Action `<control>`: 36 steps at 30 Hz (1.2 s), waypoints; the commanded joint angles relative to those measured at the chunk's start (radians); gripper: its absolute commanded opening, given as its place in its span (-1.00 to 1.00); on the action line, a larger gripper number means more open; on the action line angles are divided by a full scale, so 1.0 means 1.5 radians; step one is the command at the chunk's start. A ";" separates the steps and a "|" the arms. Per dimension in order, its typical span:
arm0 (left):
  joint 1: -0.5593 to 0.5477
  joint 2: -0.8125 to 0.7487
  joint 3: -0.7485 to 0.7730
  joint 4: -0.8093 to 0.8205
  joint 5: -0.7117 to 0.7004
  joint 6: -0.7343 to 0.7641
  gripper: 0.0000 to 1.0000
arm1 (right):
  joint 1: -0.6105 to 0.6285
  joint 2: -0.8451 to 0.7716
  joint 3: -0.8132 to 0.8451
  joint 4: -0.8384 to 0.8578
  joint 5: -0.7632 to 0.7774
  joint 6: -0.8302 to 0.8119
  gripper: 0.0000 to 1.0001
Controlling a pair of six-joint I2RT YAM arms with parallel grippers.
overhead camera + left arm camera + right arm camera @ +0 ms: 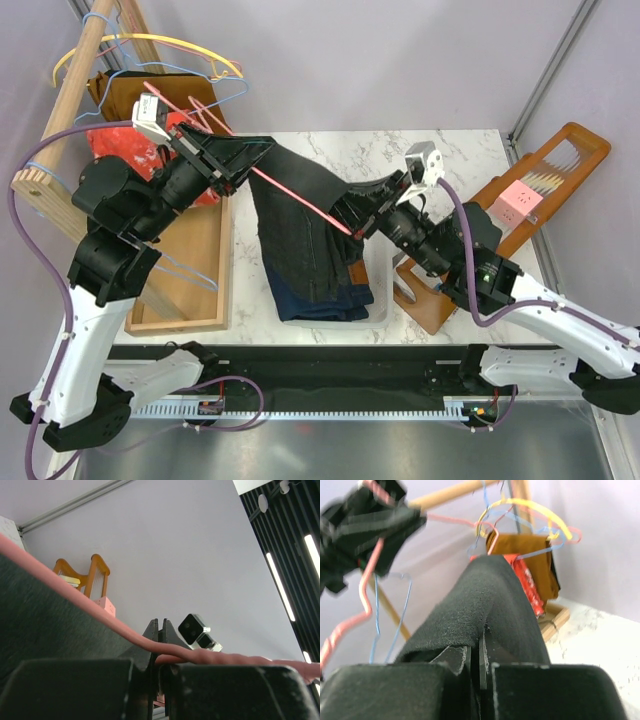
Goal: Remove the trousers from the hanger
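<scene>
Black trousers hang folded over the bar of a pink wire hanger, held up above the table. My left gripper is shut on the hanger near its neck; in the left wrist view the hanger passes across the closed fingertips of that gripper, with the trousers to the left. My right gripper is shut on a fold of the trousers at the bar's lower right end, its fingertips pinching the cloth. A dark blue denim pair lies below.
A white bin holds the denim pair. At the left a wooden rack carries several wire hangers, a brown garment and a red cloth above a wooden tray. An orange wooden stand with a pink block sits at the right.
</scene>
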 commanded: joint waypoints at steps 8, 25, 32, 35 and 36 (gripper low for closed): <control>-0.001 -0.075 -0.042 0.052 0.008 -0.023 -0.96 | -0.011 0.143 0.357 0.075 0.155 0.023 -1.00; -0.002 -0.106 -0.109 0.018 -0.010 0.013 -0.96 | -0.011 0.311 0.791 -0.030 0.196 -0.297 -1.00; -0.002 -0.059 -0.021 0.027 0.039 0.061 -0.96 | -0.011 0.216 0.556 -0.080 0.200 -0.374 -1.00; -0.001 -0.047 0.004 0.027 0.057 0.075 -0.96 | -0.012 0.177 0.427 -0.089 0.206 -0.354 -1.00; -0.002 -0.046 0.006 0.031 0.059 0.079 -0.96 | -0.011 0.160 0.366 -0.093 0.204 -0.339 -1.00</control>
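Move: My right fingers already grip the upper edge of the black trousers, with the pink hanger's free end about 3 cm back and at their height. The trousers' middle hangs some 6 cm to the left and 10 cm below. The basket's middle is about 3 cm ahead, 2 cm left and 45 cm down, with the blue trousers in it some 2 cm back and 6 cm left of this hand. From my left hand, which holds the hanger, the black trousers' middle is roughly 3 cm back, 8 cm right and 15 cm below. I whip my right hand steeply up by about 27 cm, a little forward at first and then sweeping right, to pull the black trousers up and away from the hanger. Then I drop it some 9 cm, going forward, its fingers turned about 30 degrees clockwise and tilted up, grip kept. My left hand keeps its pinch on the hanger, easing back about 3 cm and slightly left, dipping and coming up again. ##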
